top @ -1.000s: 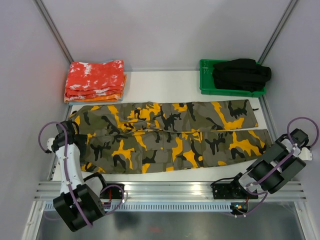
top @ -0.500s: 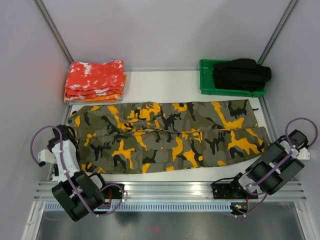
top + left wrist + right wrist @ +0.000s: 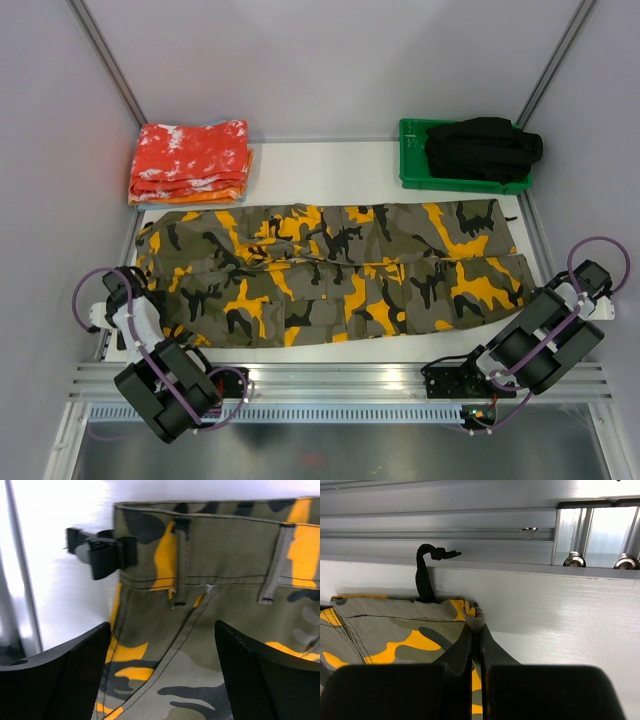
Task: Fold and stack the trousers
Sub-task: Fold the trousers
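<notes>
The camouflage trousers point(image 3: 330, 270) lie flat across the table, waist at the left and hems at the right. My left gripper point(image 3: 126, 288) sits at the waist end. In the left wrist view it point(image 3: 162, 680) stands open, its black fingers point(image 3: 60, 675) wide apart over the cloth just below the waistband point(image 3: 225, 535), with a black buckle point(image 3: 102, 552) at the waistband's left end. My right gripper point(image 3: 540, 297) is at the near hem. In the right wrist view it point(image 3: 476, 630) is shut on the hem corner of the trousers point(image 3: 395, 625), beside a black drawstring point(image 3: 424, 577).
Folded red-orange speckled cloths point(image 3: 190, 162) lie at the back left. A green tray point(image 3: 412, 172) at the back right holds a black garment point(image 3: 483, 147). Aluminium rails run along the near edge point(image 3: 340, 378) and beside the hem point(image 3: 445, 530).
The left arm has pulled back toward the near left edge, its gripper now lower at the waist end. The right arm has barely moved and keeps its hold.
</notes>
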Controlling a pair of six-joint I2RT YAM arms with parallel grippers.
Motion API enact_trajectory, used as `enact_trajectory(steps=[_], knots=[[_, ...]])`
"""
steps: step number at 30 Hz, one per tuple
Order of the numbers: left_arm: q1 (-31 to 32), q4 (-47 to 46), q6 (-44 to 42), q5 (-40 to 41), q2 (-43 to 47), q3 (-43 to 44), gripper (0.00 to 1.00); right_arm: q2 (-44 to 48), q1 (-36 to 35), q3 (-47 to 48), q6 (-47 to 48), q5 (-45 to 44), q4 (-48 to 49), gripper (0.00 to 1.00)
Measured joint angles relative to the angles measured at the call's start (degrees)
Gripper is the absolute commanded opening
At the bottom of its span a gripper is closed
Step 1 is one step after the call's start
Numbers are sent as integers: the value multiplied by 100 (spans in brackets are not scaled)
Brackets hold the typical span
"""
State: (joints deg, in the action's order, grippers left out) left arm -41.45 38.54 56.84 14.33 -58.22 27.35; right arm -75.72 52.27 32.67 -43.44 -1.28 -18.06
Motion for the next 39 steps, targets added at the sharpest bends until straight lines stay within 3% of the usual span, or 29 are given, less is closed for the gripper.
enact_trajectory(steps=[8,11,12,15,21,26,31,39], knots=[[-11,-444,-284,-155,50,-127,73,11,-4,11,2,-15,-76,0],[-11,-525,-306,-170,39,-162,50,11,-4,20,0,-31,-101,0],[-20,-544,-308,-188,35,-173,30,11,-4,26,0,-35,-120,0],[-26,-525,-308,-247,20,-201,2,11,-4,26,0,-44,-136,0],[-26,-256,-437,-249,236,-2,2,31,-57,28,4,-22,-153,0],[-24,131,-667,-249,610,704,2,74,-466,101,2,20,-411,0],[-20,424,-793,-258,428,1665,2,79,-782,645,17,127,-866,0],[-20,881,-828,-562,17,2496,2,109,-927,1622,9,671,-1169,0]])
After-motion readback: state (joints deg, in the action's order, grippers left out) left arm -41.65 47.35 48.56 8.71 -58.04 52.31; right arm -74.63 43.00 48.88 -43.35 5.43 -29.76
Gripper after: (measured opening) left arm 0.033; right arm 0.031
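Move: The left hand, open, stands right over the trousers' near side: the near waist corner is about 3 cm to its left, level with it fore and aft and some 1 cm below. The black strap end lies about 3 cm back and 5 cm left, the far waist corner some 20 cm ahead and 6 cm left. The right hand holds the near leg's hem corner; the far leg's hem lies about 15 cm ahead and 7 cm left, the green tray 35 cm ahead and 18 cm left. Easing about 1 cm forward at cloth level, the left hand closes its fingers and pinches the near side of the trousers just below the waistband, then lifts some 13 cm while moving about 5 cm forward and a little left. The right hand keeps its grip on the hem corner, waits, then rises about 8 cm and goes as far forward, towards the far leg's hem, turning slightly counter-clockwise. ##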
